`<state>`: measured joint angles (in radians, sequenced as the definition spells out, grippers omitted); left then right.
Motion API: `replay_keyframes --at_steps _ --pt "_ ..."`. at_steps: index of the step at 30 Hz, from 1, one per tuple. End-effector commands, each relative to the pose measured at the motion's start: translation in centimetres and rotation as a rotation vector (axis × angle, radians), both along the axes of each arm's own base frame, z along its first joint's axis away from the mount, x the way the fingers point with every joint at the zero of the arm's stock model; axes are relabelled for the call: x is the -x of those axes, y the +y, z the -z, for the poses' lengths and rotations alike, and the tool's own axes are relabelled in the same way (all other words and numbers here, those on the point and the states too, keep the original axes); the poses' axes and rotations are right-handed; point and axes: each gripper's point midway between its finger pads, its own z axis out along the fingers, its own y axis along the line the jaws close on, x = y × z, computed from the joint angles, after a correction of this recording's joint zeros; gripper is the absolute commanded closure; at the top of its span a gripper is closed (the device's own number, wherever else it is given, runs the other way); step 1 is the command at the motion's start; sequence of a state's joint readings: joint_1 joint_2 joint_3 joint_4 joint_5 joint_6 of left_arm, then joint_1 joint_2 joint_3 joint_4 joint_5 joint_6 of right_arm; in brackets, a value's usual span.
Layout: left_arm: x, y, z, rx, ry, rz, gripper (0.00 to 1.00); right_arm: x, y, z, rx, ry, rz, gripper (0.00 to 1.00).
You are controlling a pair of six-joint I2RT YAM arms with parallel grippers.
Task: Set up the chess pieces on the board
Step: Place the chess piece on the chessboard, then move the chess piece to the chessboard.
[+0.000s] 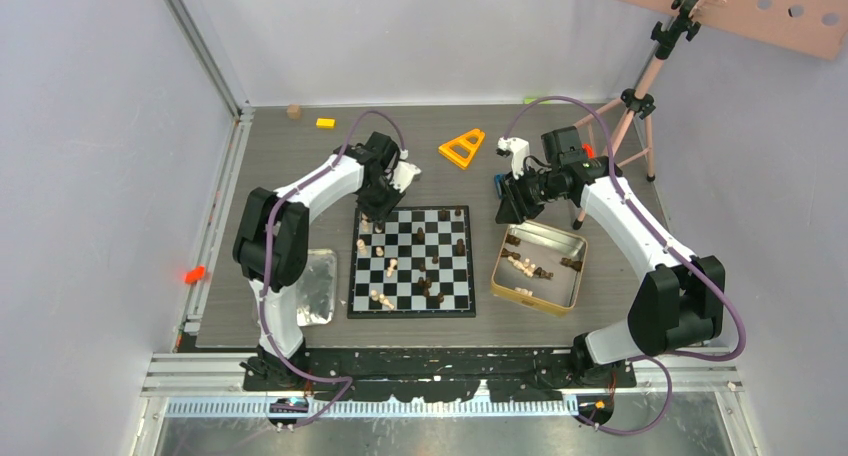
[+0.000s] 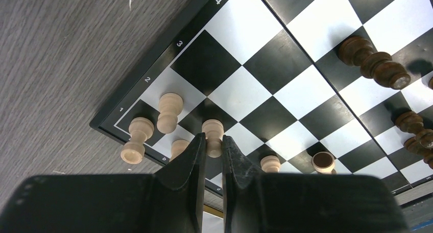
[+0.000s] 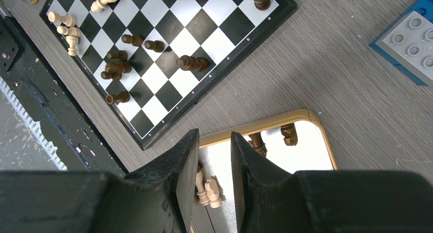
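The black-and-white board (image 1: 440, 276) lies between the arms with several chess pieces scattered on it, some standing, some fallen. My left gripper (image 2: 213, 137) is at the board's far left corner (image 1: 378, 216), shut on a light tan pawn (image 2: 213, 126) that stands on a square there. Other tan pawns (image 2: 169, 110) stand beside it, and dark pieces (image 2: 375, 64) lie further along the board (image 2: 240, 95). My right gripper (image 3: 214, 136) hangs open and empty over the gold-rimmed tin (image 3: 265, 121). In the tin lie tan pieces (image 3: 209, 189) and dark pieces (image 3: 289, 133).
The tin (image 1: 575, 276) sits right of the board, a silver tray (image 1: 318, 286) left of it. Behind are an orange triangle (image 1: 462, 148), a yellow brick (image 1: 326, 122), a blue and grey toy brick (image 3: 408, 39) and a tripod (image 1: 635, 101).
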<state>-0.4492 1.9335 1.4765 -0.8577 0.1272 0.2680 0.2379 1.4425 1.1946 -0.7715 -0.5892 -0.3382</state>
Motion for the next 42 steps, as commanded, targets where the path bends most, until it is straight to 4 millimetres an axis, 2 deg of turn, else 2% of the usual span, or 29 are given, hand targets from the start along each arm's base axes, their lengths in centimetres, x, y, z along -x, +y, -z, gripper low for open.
replay_keyframes --at_steps 1,7,13,17,20,25,30,33,37,42 --pt "-1.3 0.0 -1.2 0.003 -0.041 -0.018 0.84 -0.3 0.2 -0.4 -0.019 -0.029 -0.016 0.65" --pt "-1.6 0.1 -1.2 -0.005 -0.06 -0.024 0.75 -0.3 0.2 -0.5 -0.02 -0.027 -0.017 0.65" --pt "-1.5 -0.2 -2.3 0.019 -0.068 -0.023 0.65 -0.2 0.2 -0.5 -0.021 -0.025 -0.017 0.65" --pt "-1.1 -0.7 -4.4 0.067 -0.096 -0.016 0.58 -0.2 0.2 -0.6 -0.022 -0.027 -0.019 0.65" --pt "-0.2 -1.4 -6.3 0.132 -0.099 0.002 0.52 -0.2 0.2 -0.6 -0.022 -0.027 -0.019 0.65" --pt "3.0 -2.3 -8.0 0.21 -0.092 0.09 0.49 -0.2 0.2 -0.8 -0.026 -0.032 -0.021 0.65" --pt "7.5 -1.9 -7.9 0.235 -0.086 0.218 0.48 0.0 0.3 -0.9 -0.034 -0.03 -0.028 0.64" --pt "11.0 -1.2 -7.8 0.261 -0.035 0.315 0.48 0.0 0.4 -0.7 -0.038 -0.025 -0.033 0.64" --pt "14.8 -0.4 -6.8 0.212 0.001 0.435 0.46 0.0 0.5 -0.6 -0.041 -0.015 -0.038 0.64" --pt "17.1 0.1 -3.8 0.111 0.04 0.522 0.46 0.2 0.5 -0.6 -0.041 -0.017 -0.043 0.64"
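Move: Between the left fingers, some 1 cm below the hand point, stands the held light pawn, already on its dark square two rows in from the board's far-left corner. The fallen light pieces lie about 16 cm back of this hand, level sideways, 2 cm below. On the way, a standing pawn is 6 cm back, straight in line, and a lying pawn 9 cm back, 3 cm right. From the idle right hand the held pawn is some 4 cm ahead, 28 cm left, 12 cm down. Opening its fingers to about half while staying nearly in place, the left hand lets go of the pawn on its square, then rises clear by some 8 cm. From there it sweeps about 15 cm back over the board towards the fallen light pieces at the near-left corner, sinking a few centimetres late on and turning about 25 degrees clockwise, fingers open and empty. ##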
